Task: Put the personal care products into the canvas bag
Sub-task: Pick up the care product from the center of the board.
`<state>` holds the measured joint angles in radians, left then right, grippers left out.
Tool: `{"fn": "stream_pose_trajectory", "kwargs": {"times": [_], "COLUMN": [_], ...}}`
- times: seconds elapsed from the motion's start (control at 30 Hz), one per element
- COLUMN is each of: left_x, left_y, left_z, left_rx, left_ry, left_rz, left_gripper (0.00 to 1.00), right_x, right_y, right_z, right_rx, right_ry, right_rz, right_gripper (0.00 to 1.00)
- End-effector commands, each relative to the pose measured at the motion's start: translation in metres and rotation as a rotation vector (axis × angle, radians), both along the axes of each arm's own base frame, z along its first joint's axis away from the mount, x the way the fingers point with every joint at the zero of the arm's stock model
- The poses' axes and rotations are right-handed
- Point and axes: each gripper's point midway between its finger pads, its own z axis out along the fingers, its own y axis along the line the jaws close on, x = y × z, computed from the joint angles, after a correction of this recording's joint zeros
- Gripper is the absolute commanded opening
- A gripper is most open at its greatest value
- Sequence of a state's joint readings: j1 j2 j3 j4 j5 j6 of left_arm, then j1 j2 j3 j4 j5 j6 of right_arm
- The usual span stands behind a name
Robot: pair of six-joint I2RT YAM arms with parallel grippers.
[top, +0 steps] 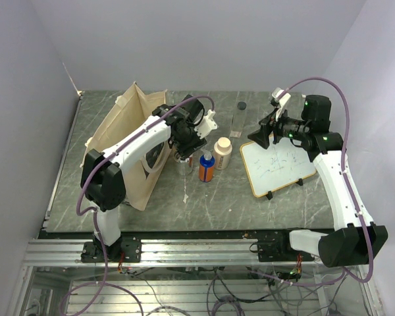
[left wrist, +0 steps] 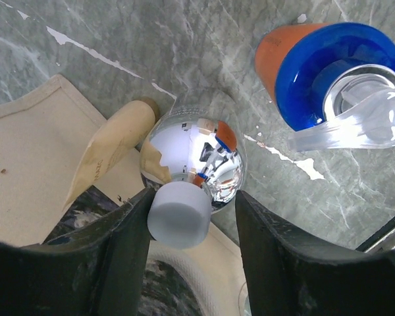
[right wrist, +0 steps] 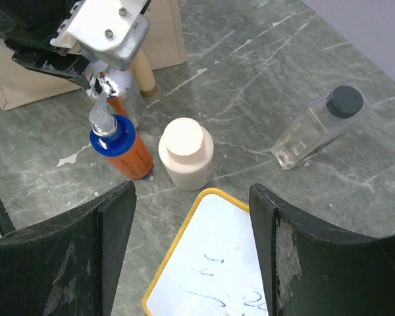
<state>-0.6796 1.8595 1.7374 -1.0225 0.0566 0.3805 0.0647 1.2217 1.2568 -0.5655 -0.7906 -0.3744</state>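
The silver bottle (left wrist: 207, 161) stands beside the canvas bag (top: 128, 141), its white cap (left wrist: 179, 214) between the fingers of my left gripper (left wrist: 192, 224). The left finger touches the cap and a gap remains at the right finger, so the gripper is open. The blue-and-orange bottle (top: 206, 167) and the cream wide-lidded bottle (top: 222, 153) stand just right of it. A clear bottle with a dark cap (right wrist: 319, 125) lies further back. My right gripper (top: 263, 135) hovers open and empty over the back left corner of the whiteboard (right wrist: 217, 263).
The yellow-framed whiteboard (top: 276, 168) lies at the right. A small dark cap (top: 241, 105) sits near the back. The bag's strap handle (left wrist: 115, 141) lies close to the silver bottle. Walls close in the back and both sides.
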Motion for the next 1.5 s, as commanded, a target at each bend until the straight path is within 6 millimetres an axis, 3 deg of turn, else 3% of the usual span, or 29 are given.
{"fn": "stream_pose_trajectory", "kwargs": {"times": [0.0, 0.17, 0.47, 0.63, 0.8, 1.03, 1.27, 1.47], "left_x": [0.002, 0.005, 0.000, -0.010, -0.020, -0.050, -0.069, -0.077], "left_y": [-0.004, -0.005, -0.004, -0.004, -0.004, -0.004, 0.007, 0.010], "left_z": [-0.003, 0.001, 0.027, 0.047, 0.074, 0.119, 0.167, 0.220], "left_rx": [-0.002, -0.007, -0.032, -0.065, -0.106, -0.200, -0.273, -0.387], "left_ry": [-0.004, -0.022, -0.076, -0.081, -0.097, -0.096, -0.203, -0.345], "left_rz": [0.001, -0.013, -0.099, -0.159, -0.202, -0.300, -0.341, -0.323], "left_gripper": [0.60, 0.48, 0.08, 0.07, 0.07, 0.07, 0.07, 0.07], "right_x": [0.001, 0.001, 0.003, 0.005, 0.006, 0.006, 0.008, 0.009], "right_y": [-0.001, -0.001, -0.003, -0.005, -0.005, -0.007, -0.008, -0.007], "right_z": [0.004, 0.003, -0.001, 0.000, 0.002, 0.003, 0.004, 0.004], "right_rx": [0.015, 0.017, -0.001, -0.009, -0.011, -0.014, -0.009, -0.007], "right_ry": [-0.013, -0.012, -0.016, -0.024, -0.028, -0.029, -0.024, -0.028], "right_rz": [0.001, 0.004, 0.002, -0.006, -0.011, -0.017, -0.018, -0.015], "right_gripper": [0.69, 0.70, 0.73, 0.99, 1.00, 1.00, 1.00, 1.00]}}
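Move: The silver bottle stands upright with its white cap already between the left hand's open fingers, its middle about 7 cm straight below the hand. The blue pump bottle is roughly 7 cm to the right and 3 cm nearer; the wooden piece is about 4 cm farther out and 2 cm left. The canvas bag's middle lies some 17 cm left and 3 cm farther out. From the right hand, the silver bottle is about 22 cm left, 1 cm back and 21 cm below. Left fingers pinch the silver bottle's cap, then lift about 15 cm, drawing back 7 cm and turning clockwise. ##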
